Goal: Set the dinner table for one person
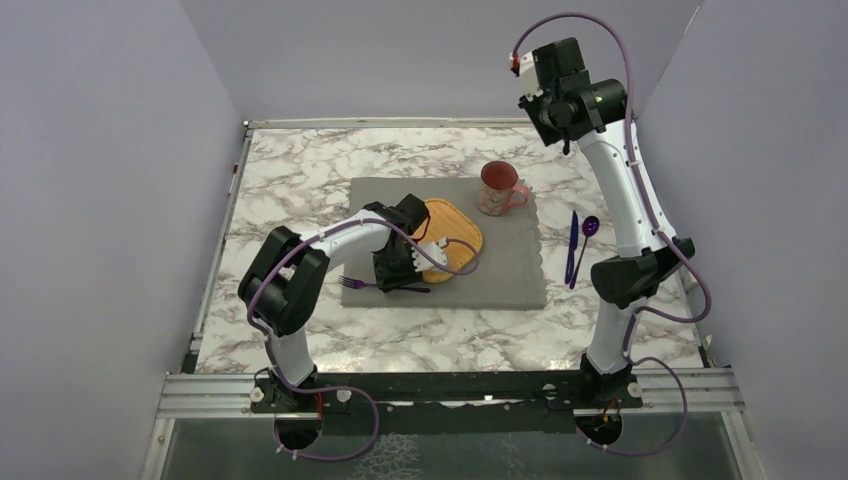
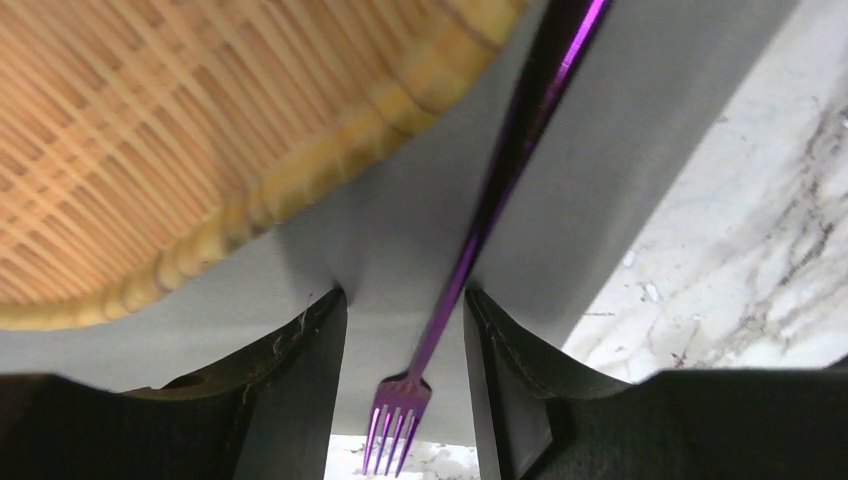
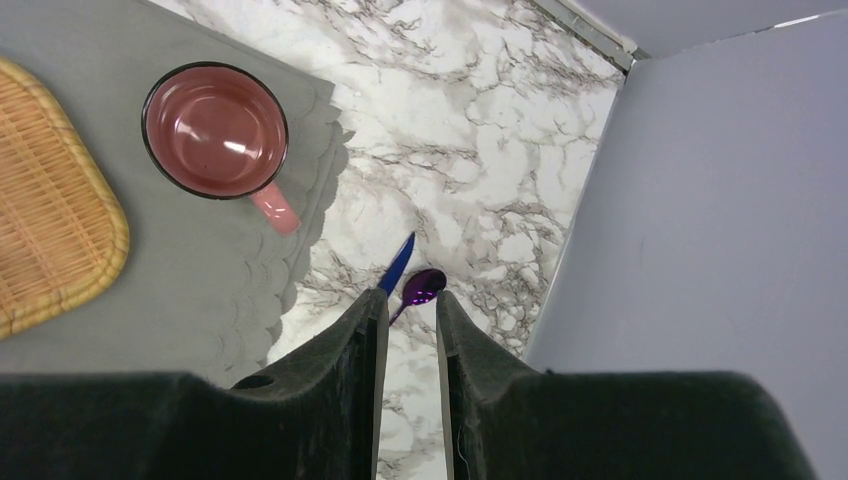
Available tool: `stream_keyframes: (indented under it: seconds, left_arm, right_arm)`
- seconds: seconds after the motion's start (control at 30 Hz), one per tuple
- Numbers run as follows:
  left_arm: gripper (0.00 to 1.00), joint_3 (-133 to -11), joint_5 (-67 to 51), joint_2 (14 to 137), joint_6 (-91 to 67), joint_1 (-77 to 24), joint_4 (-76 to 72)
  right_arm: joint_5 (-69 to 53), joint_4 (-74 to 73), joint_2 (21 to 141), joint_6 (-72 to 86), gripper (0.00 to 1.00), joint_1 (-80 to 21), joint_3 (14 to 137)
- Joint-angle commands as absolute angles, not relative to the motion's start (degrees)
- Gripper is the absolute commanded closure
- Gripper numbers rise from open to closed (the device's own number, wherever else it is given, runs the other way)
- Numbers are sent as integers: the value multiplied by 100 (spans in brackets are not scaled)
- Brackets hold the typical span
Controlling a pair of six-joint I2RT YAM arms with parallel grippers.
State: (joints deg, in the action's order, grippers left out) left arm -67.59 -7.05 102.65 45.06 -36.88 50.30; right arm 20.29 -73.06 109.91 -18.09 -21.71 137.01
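The marble dinner table (image 1: pixel 300 170) carries a grey scalloped placemat (image 1: pixel 500 270). On the mat sit a woven wicker plate (image 1: pixel 452 238) and a pink mug (image 1: pixel 497 187). A purple fork (image 2: pixel 470 250) lies on the mat's near left part, its tines past the mat's edge. My left gripper (image 2: pixel 403 300) is low over it, open, one finger on each side of the handle with a gap on both sides. My right gripper (image 3: pixel 409 297) is raised high at the back right, narrowly open and holding nothing. Far below it lie a blue-purple knife (image 3: pixel 398 265) and a purple spoon (image 3: pixel 422 287).
The knife (image 1: pixel 572 250) and spoon (image 1: pixel 589 228) lie side by side on the marble just right of the placemat. The wicker plate's rim (image 2: pixel 300 180) is close to my left fingers. Grey walls enclose the table on the left, back and right.
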Motion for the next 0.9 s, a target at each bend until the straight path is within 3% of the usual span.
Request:
stream_keyframes:
  seconds: [0.0,0.17,0.27,0.47,0.57,0.87]
  left_arm:
    - [50,-6776,-389,10117,4261,-3718,4541]
    - [51,-6683,-325,10206,4301,-3713,4481]
    - [55,-6594,-360,10297,4287,-3718,4483]
    - [80,-6482,-270,10161,4529,-3719,4577]
    - [100,-6444,-202,10081,4742,-3719,4699]
    - [100,-6236,-1007,8755,6893,-3690,5314]
  right_arm:
    - [2224,-7130,10674,-1893,71,-2149,13670]
    - [2239,-7106,10647,-1915,71,-2149,13702]
    - [2279,-7068,10597,-1952,71,-2145,13675]
    - [2336,-7032,10510,-1964,71,-2145,13568]
    - [2370,-7023,10513,-1960,72,-2144,13588]
    - [2464,-7022,10458,-1978,72,-2149,13534]
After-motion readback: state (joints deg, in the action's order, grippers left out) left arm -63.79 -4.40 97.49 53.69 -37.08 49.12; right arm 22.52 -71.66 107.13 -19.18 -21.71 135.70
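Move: The fork lies on the grey placemat just under the left hand, between its open fingers, tines to the left. Its middle is about 1 cm below the hand point and 1 cm nearer the base. The woven plate's middle is some 10 cm ahead and 12 cm to the right of this hand; the mug is roughly 19 cm ahead and 23 cm right. From the raised right hand, the fork is about 18 cm back, 32 cm left and 31 cm below. The fork is straddled by the left hand's half-open, down-pointing fingers, which slide forward a bit under 2 cm just above the placemat, then shut and pinch the handle while easing back slightly. Keeping that grip, the hand starts up just over 1 cm, drifting back and left and turning clockwise nearly 10 degrees. The empty right hand rises about 2 cm, well clear. ##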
